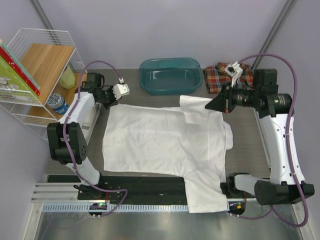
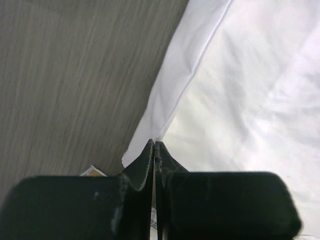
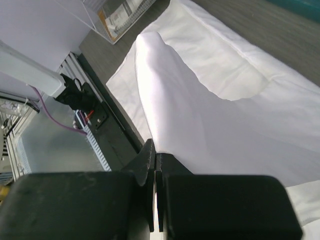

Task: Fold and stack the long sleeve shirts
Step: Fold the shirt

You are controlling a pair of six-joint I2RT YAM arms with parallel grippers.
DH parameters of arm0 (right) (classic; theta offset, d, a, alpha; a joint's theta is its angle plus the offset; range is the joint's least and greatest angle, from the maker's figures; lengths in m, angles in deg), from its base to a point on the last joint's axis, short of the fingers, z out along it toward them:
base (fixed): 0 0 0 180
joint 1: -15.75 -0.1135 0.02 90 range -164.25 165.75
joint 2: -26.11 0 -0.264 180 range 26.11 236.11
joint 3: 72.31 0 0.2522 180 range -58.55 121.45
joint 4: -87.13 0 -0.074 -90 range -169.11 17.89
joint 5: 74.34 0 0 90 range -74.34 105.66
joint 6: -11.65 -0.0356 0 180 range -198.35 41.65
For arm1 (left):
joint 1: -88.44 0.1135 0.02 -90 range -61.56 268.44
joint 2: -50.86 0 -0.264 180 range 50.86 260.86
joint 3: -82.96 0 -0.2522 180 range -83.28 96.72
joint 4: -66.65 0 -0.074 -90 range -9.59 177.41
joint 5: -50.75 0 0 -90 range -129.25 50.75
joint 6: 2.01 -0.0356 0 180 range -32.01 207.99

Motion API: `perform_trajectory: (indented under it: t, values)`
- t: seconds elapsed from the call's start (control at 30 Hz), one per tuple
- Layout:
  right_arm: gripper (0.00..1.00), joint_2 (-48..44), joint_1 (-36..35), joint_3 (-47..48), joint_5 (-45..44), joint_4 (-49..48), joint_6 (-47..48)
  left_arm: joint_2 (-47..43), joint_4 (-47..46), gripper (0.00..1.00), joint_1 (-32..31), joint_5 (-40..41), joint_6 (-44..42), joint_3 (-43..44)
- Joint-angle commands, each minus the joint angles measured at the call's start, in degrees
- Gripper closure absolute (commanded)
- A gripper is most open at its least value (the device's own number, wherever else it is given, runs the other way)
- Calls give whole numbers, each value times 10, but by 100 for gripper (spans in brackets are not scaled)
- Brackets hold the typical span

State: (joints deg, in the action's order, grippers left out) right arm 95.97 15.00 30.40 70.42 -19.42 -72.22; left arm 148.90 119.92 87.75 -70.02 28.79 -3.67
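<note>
The plain white shirt [image 1: 160, 140] lies spread across the middle of the table, one sleeve hanging over the near edge. My left gripper [image 1: 107, 100] is at its far left corner; in the left wrist view the jaws [image 2: 154, 144] are shut on the hem of the white cloth [image 2: 240, 100]. My right gripper [image 1: 209, 105] is at the shirt's far right and is shut on it. In the right wrist view [image 3: 155, 155] a ridge of white cloth [image 3: 165, 90] rises to the jaws. The plaid shirt [image 1: 220, 80] lies folded at the back right.
A teal tub [image 1: 170, 62] stands at the back centre, between the two grippers. A white wire shelf [image 1: 40, 75] with a bottle and books stands at the far left. Bare grey table [image 1: 245, 145] shows right of the shirt. A black rail [image 1: 145, 182] runs along the near edge.
</note>
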Motion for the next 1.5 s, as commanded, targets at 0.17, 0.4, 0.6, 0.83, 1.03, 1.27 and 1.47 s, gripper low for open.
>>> perform_trajectory:
  t: [0.17,0.4,0.6,0.83,1.03,1.27,1.47]
  values:
    - [99,-63,0,-82,15,76,49,-51,-23,100,3,21,-90,-120]
    - [99,-109,0,-139,25,91,56,-68,-13,100,3,21,-99,-146]
    - [99,-119,1,-160,12,103,57,-69,11,100,3,27,-116,-158]
    - [99,-96,0,-123,-19,98,55,-80,3,100,2,31,-106,-186]
    - [99,-71,0,-75,-12,98,53,-73,-25,100,-9,54,-90,-216]
    - [99,-73,0,-87,6,119,80,-37,-44,100,-26,79,-86,-227]
    - [99,-96,0,-141,36,130,98,-38,-5,78,-30,62,-90,-212]
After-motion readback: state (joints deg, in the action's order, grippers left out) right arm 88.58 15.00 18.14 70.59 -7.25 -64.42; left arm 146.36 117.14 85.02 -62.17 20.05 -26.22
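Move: The left hand has the shirt's far left corner at its closed fingertips; the middle of the shirt's left side lies about 15 cm back and 12 cm below it. The right hand, high up, still pinches the far right part; the shirt's middle is some 19 cm to its left, 2 cm ahead and 33 cm down. The teal tub stands about 38 cm ahead and 15 cm left of the right hand, the plaid shirt 36 cm ahead and 11 cm right, both 31 cm lower. Both hands bring the shirt's far edge back and down over its body, left about 10 cm, right 6. ##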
